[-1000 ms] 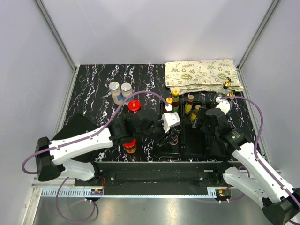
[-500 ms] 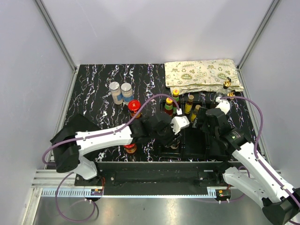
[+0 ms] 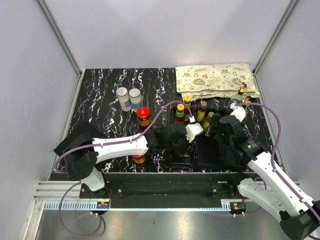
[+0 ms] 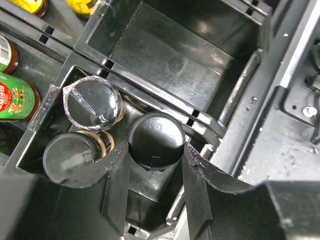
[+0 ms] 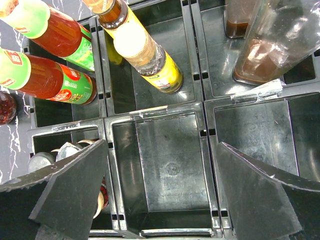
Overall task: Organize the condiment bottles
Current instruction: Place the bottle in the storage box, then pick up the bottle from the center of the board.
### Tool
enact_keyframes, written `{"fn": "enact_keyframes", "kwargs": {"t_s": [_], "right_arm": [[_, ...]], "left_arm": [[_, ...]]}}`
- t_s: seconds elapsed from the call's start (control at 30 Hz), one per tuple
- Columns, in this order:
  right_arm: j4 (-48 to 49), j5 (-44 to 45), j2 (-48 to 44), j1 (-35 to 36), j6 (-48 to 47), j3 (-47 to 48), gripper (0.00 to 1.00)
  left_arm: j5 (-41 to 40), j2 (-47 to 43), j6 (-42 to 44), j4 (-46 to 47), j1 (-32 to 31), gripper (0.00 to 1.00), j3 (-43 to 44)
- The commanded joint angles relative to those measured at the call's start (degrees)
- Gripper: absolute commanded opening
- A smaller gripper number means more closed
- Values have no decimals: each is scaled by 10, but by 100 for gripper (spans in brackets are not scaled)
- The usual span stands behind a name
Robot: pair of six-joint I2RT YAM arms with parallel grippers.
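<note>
In the left wrist view my left gripper (image 4: 152,152) is shut on a black-capped bottle (image 4: 156,139), which stands in the black tray's front-left compartment (image 4: 150,107). Beside it there are a film-wrapped cap (image 4: 92,102) and another black cap (image 4: 70,152). From above, the left gripper (image 3: 186,146) reaches over that compartment. My right gripper (image 5: 162,165) hangs open over the empty middle front compartment (image 5: 170,165), touching nothing. Behind it stand two green-capped red sauces (image 5: 60,35), a yellow-labelled bottle (image 5: 147,52) and clear glass bottles (image 5: 270,45).
On the marble tabletop stand two grey-lidded shakers (image 3: 128,96) and a red-lidded jar (image 3: 143,114). Another red-lidded jar (image 3: 139,159) is half under the left arm. A patterned bag (image 3: 215,80) lies at the back right, with gold-spouted bottles (image 3: 242,90) by it.
The left arm has stretched rightwards, carrying the black-capped bottle over the tray's front-left compartment. That uncovered the red-lidded jar behind it. The right arm has stayed still.
</note>
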Motion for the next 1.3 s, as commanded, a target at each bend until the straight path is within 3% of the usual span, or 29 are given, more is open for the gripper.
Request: {"fn": "enact_keyframes", "kwargs": {"t_s": [0.0, 0.13, 0.4, 0.63, 0.87, 1.0, 1.17, 1.27], "right_arm": [[11, 29, -6, -2, -2, 4, 100], [11, 29, -7, -2, -2, 4, 100], [11, 26, -3, -2, 1, 6, 100], [4, 23, -14, -2, 1, 14, 100], [-10, 19, -25, -2, 2, 27, 100], [-12, 4, -32, -1, 0, 35, 100], [-10, -30, -28, -2, -10, 58, 100], [17, -121, -4, -2, -57, 72, 100]], "left_arm": [[-24, 14, -21, 51, 0, 6, -2], [-55, 14, -23, 52, 0, 11, -11], [-55, 9, -20, 44, 1, 47, -13], [-60, 0, -18, 35, 0, 70, -9], [-54, -64, -20, 22, 0, 90, -12], [-58, -109, -21, 15, -1, 98, -23], [-79, -175, -28, -2, 0, 99, -36], [-135, -206, -49, -36, 0, 99, -37]]}}
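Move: In the near-left compartment of the storage box, whose middle lies about 3 cm ahead, 2 cm left and 5 cm below, the left hand holds a small black-capped bottle. A bottle with a wrapped cap stands 5 cm straight ahead of the hand, and another small bottle 4 cm ahead and 4 cm left. A green-labelled sauce bottle is some 14 cm ahead, 3 cm left. From the right hand, that compartment lies roughly 12 cm left, 6 cm back and 10 cm lower. Easing the held bottle down and slightly forward, each by little more than 1 cm, the left hand sets it behind its two neighbours, stays there while its fingers open wide, and lets go of the cap. It then climbs straight out, about 10 cm, drifting some 3 cm left as the fingers tip towards level. Late on, the open, empty right hand rises about 3 cm. ##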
